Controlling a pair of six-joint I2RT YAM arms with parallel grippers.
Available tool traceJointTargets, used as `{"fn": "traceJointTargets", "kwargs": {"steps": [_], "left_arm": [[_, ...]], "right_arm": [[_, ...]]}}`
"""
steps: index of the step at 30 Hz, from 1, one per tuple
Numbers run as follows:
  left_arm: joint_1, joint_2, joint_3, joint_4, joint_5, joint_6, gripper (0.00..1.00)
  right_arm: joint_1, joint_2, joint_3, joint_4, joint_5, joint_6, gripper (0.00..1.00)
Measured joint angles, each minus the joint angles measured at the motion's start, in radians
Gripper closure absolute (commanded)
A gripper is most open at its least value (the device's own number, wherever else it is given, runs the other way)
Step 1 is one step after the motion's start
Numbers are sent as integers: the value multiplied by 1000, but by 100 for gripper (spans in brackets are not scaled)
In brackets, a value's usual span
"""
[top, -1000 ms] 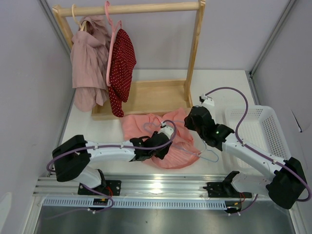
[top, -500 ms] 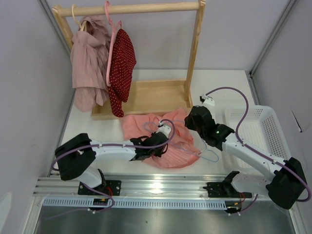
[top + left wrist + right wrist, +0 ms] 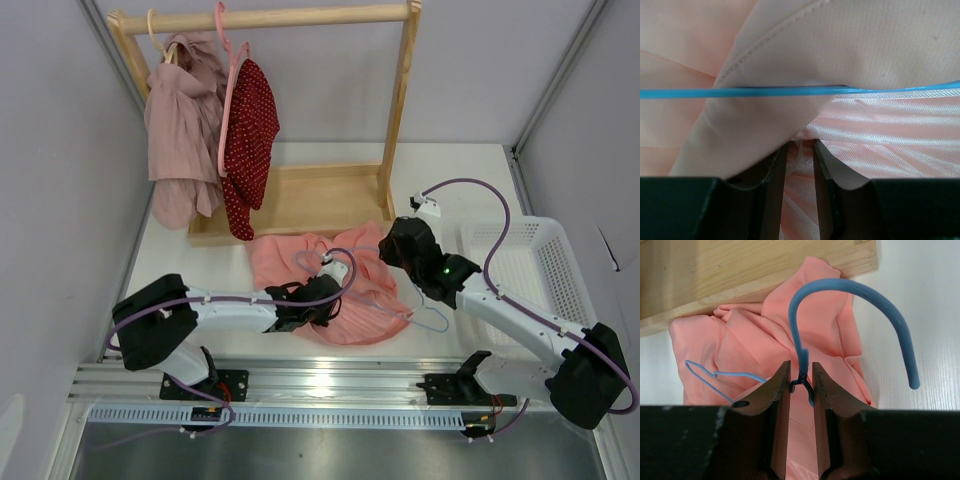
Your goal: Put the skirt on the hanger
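The salmon-pink skirt (image 3: pixel 300 265) lies crumpled on the table in front of the wooden rack. The light-blue wire hanger (image 3: pixel 432 322) lies across it. My right gripper (image 3: pixel 397 258) is shut on the hanger's twisted neck (image 3: pixel 802 377), just under the hook (image 3: pixel 855 292), at the skirt's right edge. My left gripper (image 3: pixel 322 298) is pressed low into the skirt's near part. Its narrow jaws are closing on a thin fold of the skirt (image 3: pixel 850 45) at the fingertips (image 3: pixel 776 162). A straight run of the hanger wire (image 3: pixel 765 92) crosses the cloth just beyond the left gripper (image 3: pixel 799 150).
A wooden clothes rack (image 3: pixel 300 205) stands at the back. A dusty mauve garment (image 3: pixel 180 130) and a dark red dotted garment (image 3: pixel 250 130) on a pink hanger hang from it. A white plastic basket (image 3: pixel 545 262) sits at the right. The rack's base (image 3: pixel 740 270) borders the skirt.
The left gripper's jaws have closed in on the skirt fabric, and the wrist has drawn slightly back toward the left. The right arm and the hanger have stayed put.
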Motion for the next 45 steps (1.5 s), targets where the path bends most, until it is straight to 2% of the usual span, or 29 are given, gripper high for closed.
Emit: {"fn": "traceJointTargets", "kwargs": {"steps": [3, 6, 7, 10, 18, 28, 45], "left_arm": [[6, 0, 0, 7, 2, -4, 69], [24, 1, 0, 18, 11, -7, 82], [34, 2, 0, 23, 16, -7, 89], [63, 2, 0, 31, 40, -6, 100], [85, -14, -6, 55, 118, -2, 100], [100, -234, -45, 80, 260, 13, 100], [208, -347, -120, 68, 290, -31, 100]], "right_arm": [[0, 0, 0, 0, 0, 0, 100], [-2, 0, 0, 0, 0, 0, 100], [-2, 0, 0, 0, 0, 0, 100], [-2, 0, 0, 0, 0, 0, 100], [-4, 0, 0, 1, -5, 0, 100], [-4, 0, -2, 10, -11, 0, 100], [-2, 0, -10, 13, -23, 7, 100]]}}
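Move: The skirt's open edge, where the lining shows, lies right at the left fingertips, between the parted fingers. The hanger's lower bar crosses about 4 cm ahead and 2 cm right of that hand, slightly above it; the hanger's left end is some 10 cm ahead and 6 cm left. The front rail of the rack's base is roughly 16 cm ahead and 7 cm left. From the right hand, that skirt edge lies about 13 cm back, 12 cm left and 13 cm below. The skirt's edge gets pinched as the left fingers shut fully on it, the hand edging forward a little. The left hand then lifts it about 8 cm, first drifting back and right, then easing left and forward near the top, while rolling some 20 degrees so its left side drops. The right hand holds still, keeping its grip at the base of the hanger's hook. ##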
